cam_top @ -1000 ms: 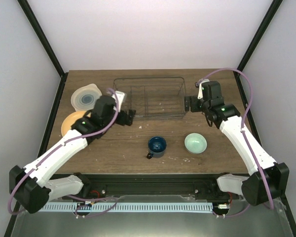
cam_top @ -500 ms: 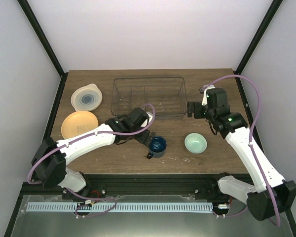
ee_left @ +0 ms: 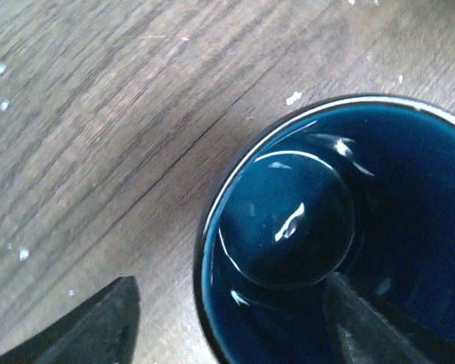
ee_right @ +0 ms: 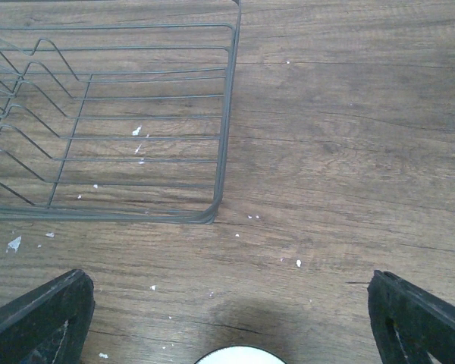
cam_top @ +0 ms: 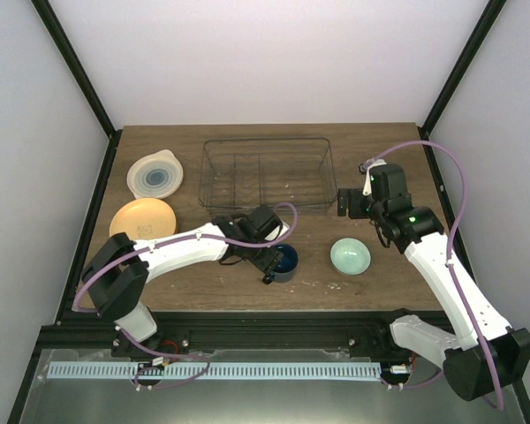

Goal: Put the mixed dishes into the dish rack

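Observation:
The dark blue mug (cam_top: 284,262) stands upright on the table, in front of the wire dish rack (cam_top: 265,141). My left gripper (cam_top: 272,257) is open at the mug's rim. In the left wrist view (ee_left: 229,287) one finger is outside the mug (ee_left: 303,227) and the other is inside it. The mint-green bowl (cam_top: 350,256) sits to the right. My right gripper (cam_top: 345,201) is open and empty above bare wood between the rack's right end and the bowl. The right wrist view shows the rack's corner (ee_right: 226,114) and the bowl's rim (ee_right: 239,355). The orange plate (cam_top: 142,220) and the cream plate (cam_top: 155,174) lie at the left.
The rack holds nothing and stands at the back middle of the wooden table (cam_top: 389,150). Black frame posts rise at both back corners. The table's front edge is just behind the arm bases.
My left arm has swung right from beside the plates to the mug and come down at its rim. My right gripper has shifted slightly right and nearer.

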Controlling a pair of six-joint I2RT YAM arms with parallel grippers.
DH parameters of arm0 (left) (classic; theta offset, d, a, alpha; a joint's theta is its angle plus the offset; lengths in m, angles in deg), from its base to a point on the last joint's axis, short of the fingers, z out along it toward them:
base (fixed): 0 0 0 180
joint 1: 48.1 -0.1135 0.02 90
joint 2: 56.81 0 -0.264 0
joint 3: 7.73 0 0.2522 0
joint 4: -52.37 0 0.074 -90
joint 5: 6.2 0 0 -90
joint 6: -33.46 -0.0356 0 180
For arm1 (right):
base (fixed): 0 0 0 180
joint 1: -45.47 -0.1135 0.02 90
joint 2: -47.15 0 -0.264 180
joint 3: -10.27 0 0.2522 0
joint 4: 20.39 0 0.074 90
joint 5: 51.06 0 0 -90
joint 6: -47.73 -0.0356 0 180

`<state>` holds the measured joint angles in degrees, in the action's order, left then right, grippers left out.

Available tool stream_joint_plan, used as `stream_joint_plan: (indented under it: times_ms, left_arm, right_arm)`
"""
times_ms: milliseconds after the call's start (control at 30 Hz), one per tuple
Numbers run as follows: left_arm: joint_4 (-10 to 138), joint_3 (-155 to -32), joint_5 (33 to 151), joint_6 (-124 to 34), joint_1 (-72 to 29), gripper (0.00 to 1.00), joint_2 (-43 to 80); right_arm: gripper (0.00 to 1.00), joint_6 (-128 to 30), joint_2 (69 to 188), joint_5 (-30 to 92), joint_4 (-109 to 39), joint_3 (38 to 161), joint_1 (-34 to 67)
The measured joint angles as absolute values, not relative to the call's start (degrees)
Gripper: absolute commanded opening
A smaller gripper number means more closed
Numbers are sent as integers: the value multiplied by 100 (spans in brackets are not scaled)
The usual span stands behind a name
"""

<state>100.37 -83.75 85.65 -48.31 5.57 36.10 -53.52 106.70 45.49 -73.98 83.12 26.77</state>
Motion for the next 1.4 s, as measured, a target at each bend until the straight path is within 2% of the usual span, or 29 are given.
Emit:
stream_joint_plan:
  times_ms: [233, 367, 400, 733, 900, 1100, 1300, 1400]
  left_arm:
    - [9803, -8515, 8740, -4927, 574, 29, 4071]
    - [9685, -8524, 8805, -4936, 583, 2, 4134]
    - [9657, -8528, 8827, -5027, 583, 0, 4147]
    - [9574, -8404, 8954, -4931, 605, 0, 4034]
    - [9309, -7883, 9441, -4673, 362, 0, 3065]
    - [8464, -7402, 10250, -4039, -943, 0, 1778]
    - [7076, -7099, 11242, -3124, -1830, 0, 1588]
    - [6131, -6917, 11662, -2538, -2060, 0, 1710]
  right_arm:
    - [100, -5358, 10655, 4604, -7403, 8288, 2677]
    - [100, -5372, 10633, 4630, -7427, 8211, 2677]
    - [100, -5372, 10633, 4636, -7444, 8205, 2677]
    - [100, -5378, 10602, 4663, -7414, 8141, 2677]
    - [100, -5372, 10268, 4302, -7055, 7669, 2677]
    - [100, -5363, 9588, 3227, -6161, 6830, 2677]
    - [99, -5560, 9262, 1496, -4773, 5940, 2673]
    - [96, -5863, 9186, 578, -3906, 5394, 2673]
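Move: The blue mug's middle is about 4 cm to the right of the left hand, level with it fore and aft and some 4 cm below, with the near-left rim already between the half-closing fingers. The rack's middle lies about 25 cm ahead of that hand, and the green bowl about 22 cm to its right and 2 cm ahead. From the open right hand the mug is roughly 18 cm left, 8 cm back and 20 cm below; the bowl is some 7 cm back. The left hand sinks about 2 cm while easing a little to the right and shuts its fingers on the mug's wall, one finger inside and one outside, then keeps that pinch as it lifts some 17 cm, going forward and left towards the rack, and swings its fingers from pointing down to pointing right, about 50 degrees. After a near standstill the right hand, still wide open, swings left about 10 cm and back some 6 cm towards the mug, ending near the bowl's left side well above the table and turning its fingers roughly 30 degrees counter-clockwise with a roll that raises its left side. ##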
